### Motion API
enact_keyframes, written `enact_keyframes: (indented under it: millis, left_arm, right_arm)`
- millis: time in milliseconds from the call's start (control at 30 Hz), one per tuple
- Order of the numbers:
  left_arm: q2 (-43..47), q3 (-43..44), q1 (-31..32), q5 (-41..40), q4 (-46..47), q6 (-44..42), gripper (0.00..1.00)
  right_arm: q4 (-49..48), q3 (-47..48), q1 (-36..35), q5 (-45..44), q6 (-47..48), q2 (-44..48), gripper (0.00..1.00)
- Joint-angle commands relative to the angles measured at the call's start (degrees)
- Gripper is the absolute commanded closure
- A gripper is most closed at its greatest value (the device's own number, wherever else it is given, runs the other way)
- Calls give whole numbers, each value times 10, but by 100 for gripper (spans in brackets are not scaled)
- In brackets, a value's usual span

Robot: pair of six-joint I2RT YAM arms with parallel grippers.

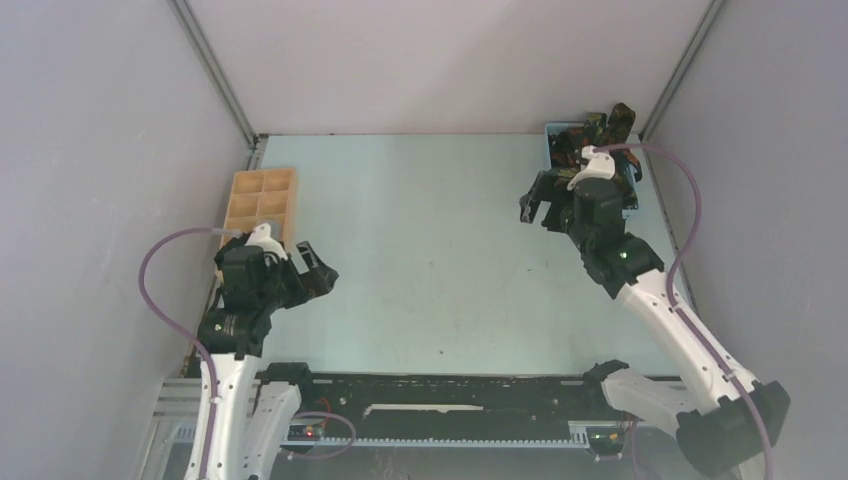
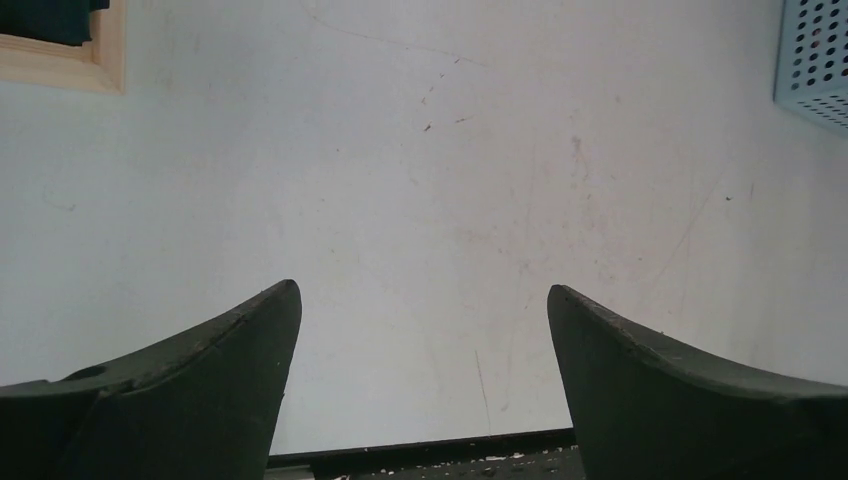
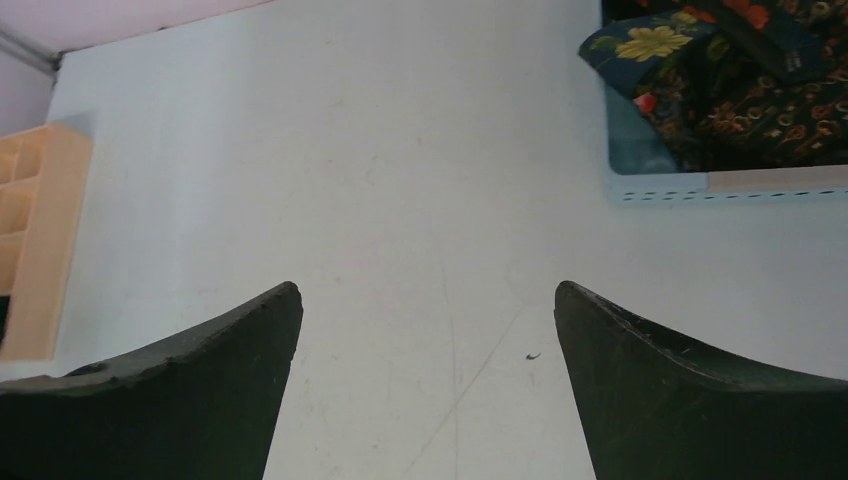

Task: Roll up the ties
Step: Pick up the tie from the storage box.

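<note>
The ties (image 1: 592, 135) lie heaped in the blue mesh basket (image 1: 632, 196) at the back right; in the right wrist view I see a dark blue one with a yellow flower (image 3: 655, 45) and a black one with red-orange flowers (image 3: 770, 105). My right gripper (image 1: 535, 203) is open and empty, hovering above the table just left of the basket; its jaws stand wide apart in the right wrist view (image 3: 425, 300). My left gripper (image 1: 318, 268) is open and empty over the table's left side (image 2: 420, 300).
A pale wooden compartment tray (image 1: 260, 203) stands at the left edge, behind my left arm; its corner shows in the left wrist view (image 2: 70, 60). The basket's corner (image 2: 815, 60) also shows there. Grey walls enclose the table.
</note>
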State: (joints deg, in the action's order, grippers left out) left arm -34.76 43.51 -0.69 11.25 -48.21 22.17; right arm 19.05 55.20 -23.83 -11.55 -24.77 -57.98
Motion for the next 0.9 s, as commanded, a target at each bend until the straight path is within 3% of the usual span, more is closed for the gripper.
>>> enact_keyframes:
  millis: [0, 300, 533, 867]
  left_arm:
    - [12, 6, 2, 20, 10, 11, 0]
    - [-45, -8, 2, 47, 11, 6, 0]
    - [-1, -11, 2, 36, 14, 13, 0]
    - [14, -13, 2, 36, 16, 15, 0]
  right_arm:
    - [-15, 62, 45, -4, 10, -57, 0]
    - [31, 187, 131, 5, 6, -184, 2]
    - [102, 356, 189, -41, 0, -337, 3]
    - [194, 623, 245, -38, 9, -583, 3]
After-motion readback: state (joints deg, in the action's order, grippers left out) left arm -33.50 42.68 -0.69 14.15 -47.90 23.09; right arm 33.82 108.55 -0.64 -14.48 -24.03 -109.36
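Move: The ties lie in the blue storage box, its middle roughly 25 cm ahead of the right gripper, 18 cm to its right and 20 cm below. The yellow-flowered tie end sits near the box's left rim, some 23 cm ahead and 11 cm right of that gripper. Other ties are bunched at the far right corner, about 33 cm ahead and 23 cm right. From the left gripper the box's ties are about 37 cm ahead, 58 cm right and 12 cm lower. Sweep the right gripper quickly forward about 21 cm and some 14 cm to the right, nearly level, until it hangs above the ties in the storage box. On the way, turn the wrist about 25 degrees clockwise and tip the fingers a little further down. Keep the fingers wide open and touch nothing yet. ##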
